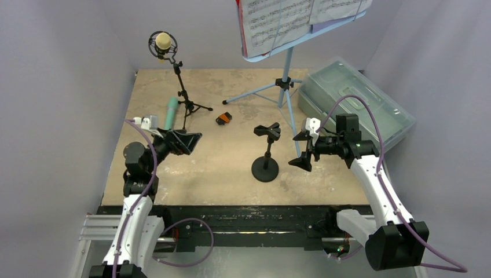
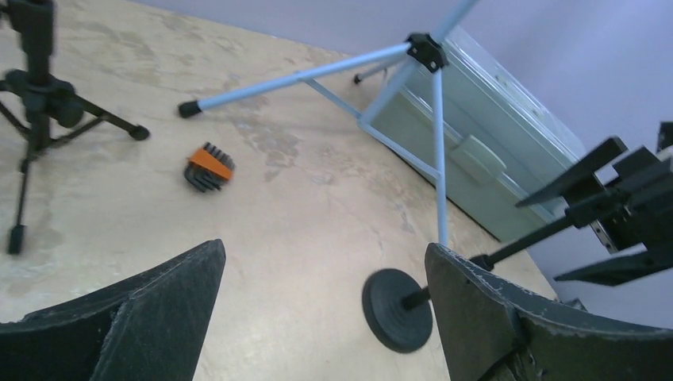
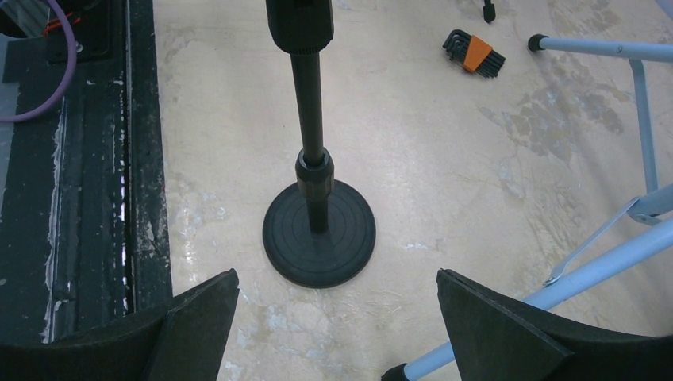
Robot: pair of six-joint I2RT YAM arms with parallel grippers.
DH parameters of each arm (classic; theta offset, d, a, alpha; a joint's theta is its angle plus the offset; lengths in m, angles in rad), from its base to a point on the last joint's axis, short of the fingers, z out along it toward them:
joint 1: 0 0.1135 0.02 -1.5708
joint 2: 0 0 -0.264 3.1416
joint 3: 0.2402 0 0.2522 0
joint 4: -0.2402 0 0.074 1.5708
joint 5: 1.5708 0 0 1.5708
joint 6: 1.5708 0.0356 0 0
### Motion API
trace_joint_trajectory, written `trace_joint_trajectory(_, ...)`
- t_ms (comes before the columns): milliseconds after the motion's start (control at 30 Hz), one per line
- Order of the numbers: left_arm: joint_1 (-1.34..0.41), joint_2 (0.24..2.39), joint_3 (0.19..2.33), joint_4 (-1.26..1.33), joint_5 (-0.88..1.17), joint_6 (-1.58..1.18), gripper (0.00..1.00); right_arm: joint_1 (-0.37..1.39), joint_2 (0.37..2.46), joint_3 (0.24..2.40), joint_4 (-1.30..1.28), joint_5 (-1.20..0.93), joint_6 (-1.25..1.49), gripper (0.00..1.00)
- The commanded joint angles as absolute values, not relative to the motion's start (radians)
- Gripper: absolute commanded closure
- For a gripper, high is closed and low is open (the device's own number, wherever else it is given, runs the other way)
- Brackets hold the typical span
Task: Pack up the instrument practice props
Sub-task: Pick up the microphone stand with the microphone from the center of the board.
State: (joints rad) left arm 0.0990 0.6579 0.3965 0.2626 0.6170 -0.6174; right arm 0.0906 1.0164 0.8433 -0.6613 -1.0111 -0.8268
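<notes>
A beige microphone [image 1: 163,43] sits in a shock mount on the black tripod [image 1: 184,99] at the back left. Beside that tripod a teal microphone [image 1: 171,113] lies on the table. The round-base pole [image 1: 266,168] stands mid-table, its base also visible in both wrist views [image 2: 397,308] [image 3: 319,232]. The light-blue music rack [image 1: 285,84] stands at the back, holding music sheets [image 1: 289,20]. My left gripper [image 1: 194,142] [image 2: 325,250] is open and empty, just right of the teal microphone. My right gripper [image 1: 300,150] [image 3: 337,274] is open and empty, right of the pole.
A translucent grey-green box [image 1: 354,104], lid shut, stands at the back right behind the right arm. A small orange-and-black hex key set [image 1: 223,119] lies between the tripod and the rack. One rack leg [image 3: 571,278] runs close under my right gripper.
</notes>
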Motion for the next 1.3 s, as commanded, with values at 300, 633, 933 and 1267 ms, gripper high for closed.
trace_joint_trajectory(300,-0.366,0.676,0.343,0.293,0.311,-0.581,0.04,0.087,1.038,0.850,-0.664,-1.001,-0.870,0.01)
trace_joint_trajectory(633,-0.751,0.786,0.312,0.428,0.059,-0.426,0.03,0.087,1.044,0.850,-0.669,-0.994,-0.880,0.01)
trace_joint_trajectory(933,-0.920,0.821,0.179,0.680,-0.048,-0.352,0.04,0.086,1.043,0.850,-0.675,-0.996,-0.887,0.01)
trace_joint_trajectory(1267,-1.030,0.936,0.151,0.847,-0.067,-0.291,0.04,0.087,1.051,0.857,-0.682,-1.003,-0.885,0.01)
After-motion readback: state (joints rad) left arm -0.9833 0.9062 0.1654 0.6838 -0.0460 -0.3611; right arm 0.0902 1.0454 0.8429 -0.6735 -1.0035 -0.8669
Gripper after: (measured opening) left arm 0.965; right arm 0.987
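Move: The microphone stand rises roughly 27 cm to the left hand's right, about level with it fore and aft, its middle some 12 cm lower. The hex key set lies about 25 cm ahead of that hand and 10 cm right, 21 cm below; the music stand's near foot is about 14 cm right of the microphone stand and 4 cm farther out. From the right hand, the microphone stand is about 10 cm left, 3 cm ahead, its middle 7 cm lower. The open left hand sweeps about 18 cm right, back and down towards the microphone stand, turning some 25 degrees clockwise. ##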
